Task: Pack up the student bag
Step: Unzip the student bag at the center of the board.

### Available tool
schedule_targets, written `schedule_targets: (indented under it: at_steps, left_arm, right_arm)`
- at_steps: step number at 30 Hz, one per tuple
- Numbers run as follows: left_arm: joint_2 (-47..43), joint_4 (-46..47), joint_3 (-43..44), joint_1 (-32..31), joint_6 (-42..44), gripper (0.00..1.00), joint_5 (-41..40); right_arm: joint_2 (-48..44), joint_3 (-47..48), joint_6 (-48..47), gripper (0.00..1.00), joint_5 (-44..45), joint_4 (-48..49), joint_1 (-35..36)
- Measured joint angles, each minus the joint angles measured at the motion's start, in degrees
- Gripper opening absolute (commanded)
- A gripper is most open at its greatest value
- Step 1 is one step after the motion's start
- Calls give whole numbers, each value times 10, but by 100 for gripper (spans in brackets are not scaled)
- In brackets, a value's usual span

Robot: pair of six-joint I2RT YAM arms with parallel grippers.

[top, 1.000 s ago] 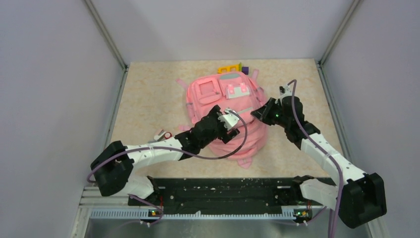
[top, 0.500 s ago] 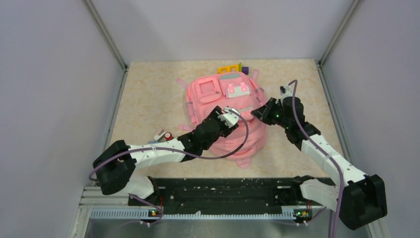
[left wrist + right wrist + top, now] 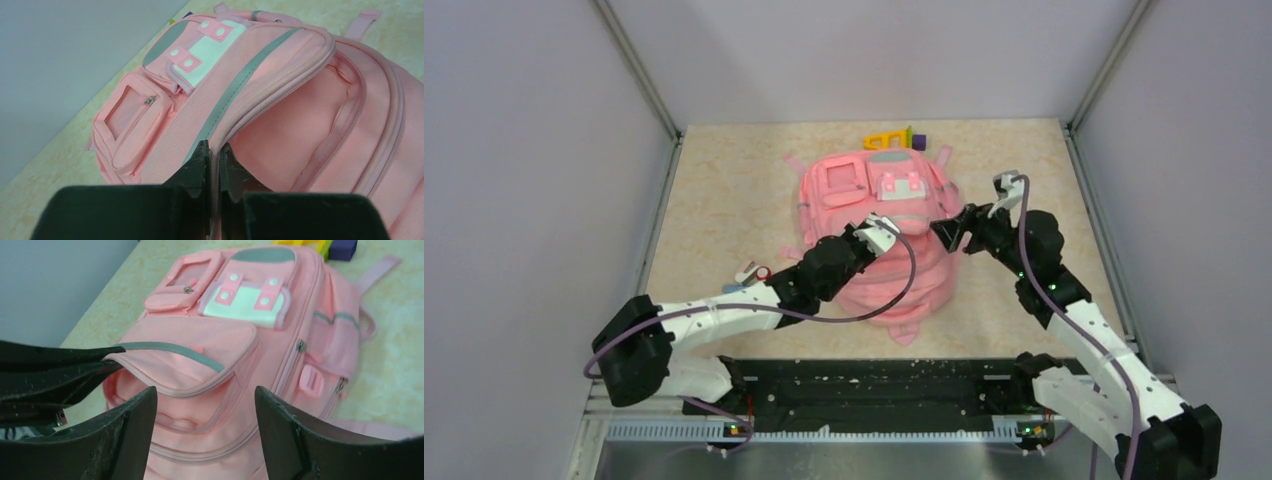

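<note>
The pink student bag point(image 3: 879, 195) lies on its back in the middle of the table, white patch point(image 3: 245, 302) toward the far wall. My left gripper point(image 3: 886, 226) is shut on the zipped rim of the bag's lifted flap point(image 3: 260, 95); in the left wrist view the rim runs between the two pinched fingertips of this gripper point(image 3: 212, 149). The pocket mouth point(image 3: 170, 405) gapes under the flap. My right gripper point(image 3: 946, 230) hovers open at the bag's right side. In the right wrist view the right gripper point(image 3: 205, 395) has only bag fabric behind its spread jaws, and the left fingers point(image 3: 75, 362) show there.
A yellow item point(image 3: 884, 140) and a purple block point(image 3: 916, 140) lie just behind the bag at the far edge. A small red and white object point(image 3: 755, 272) rests on the table just beyond the left arm. Walls enclose the table on three sides.
My left gripper has closed on the flap rim. My right gripper has opened, let go of the bag and risen.
</note>
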Motion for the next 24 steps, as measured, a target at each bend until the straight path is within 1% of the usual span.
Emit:
schedule_targets:
  at_steps: [3, 6, 10, 15, 19, 24]
  left_arm:
    - [-31, -47, 0, 15, 0, 0, 25]
    - [-57, -86, 0, 27, -3, 0, 48]
    - [-87, -126, -3, 39, -9, 0, 74]
    - [-109, -151, -8, 55, -22, 0, 102]
    - [-118, -161, -11, 62, -26, 0, 117]
    - [-122, -166, -14, 67, -29, 0, 130]
  right_arm:
    - [-30, -25, -54, 70, -22, 40, 1]
    - [-36, -47, -95, 70, -49, 72, 7]
    - [-32, -73, -155, 70, -85, 113, 40]
    - [7, -72, -241, 69, -98, 146, 117]
    - [49, -71, -294, 68, -90, 155, 143]
    - [96, -61, -346, 68, -64, 176, 155]
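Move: To the right hand's left, about 5 cm off, 3 cm ahead and 4 cm lower, hangs the free corner of the front flap of the student bag. The white snap pocket lies some 11 cm ahead of that hand, 9 cm left and 9 cm down; the open pocket mouth is level ahead, 7 cm left and 9 cm below. From the left hand, already pinching the flap's rim, the free corner is about 9 cm right and 3 cm ahead. Swinging left about 9 cm with its fingers held open, the right hand first swerves back some 4 cm, then dips about 4 cm and eases forward again, rolling about 40 degrees so its left side drops, to bring the fingers around the flap's free corner. The left hand keeps its pinch on the rim and drags it about 4 cm left and slightly back. ##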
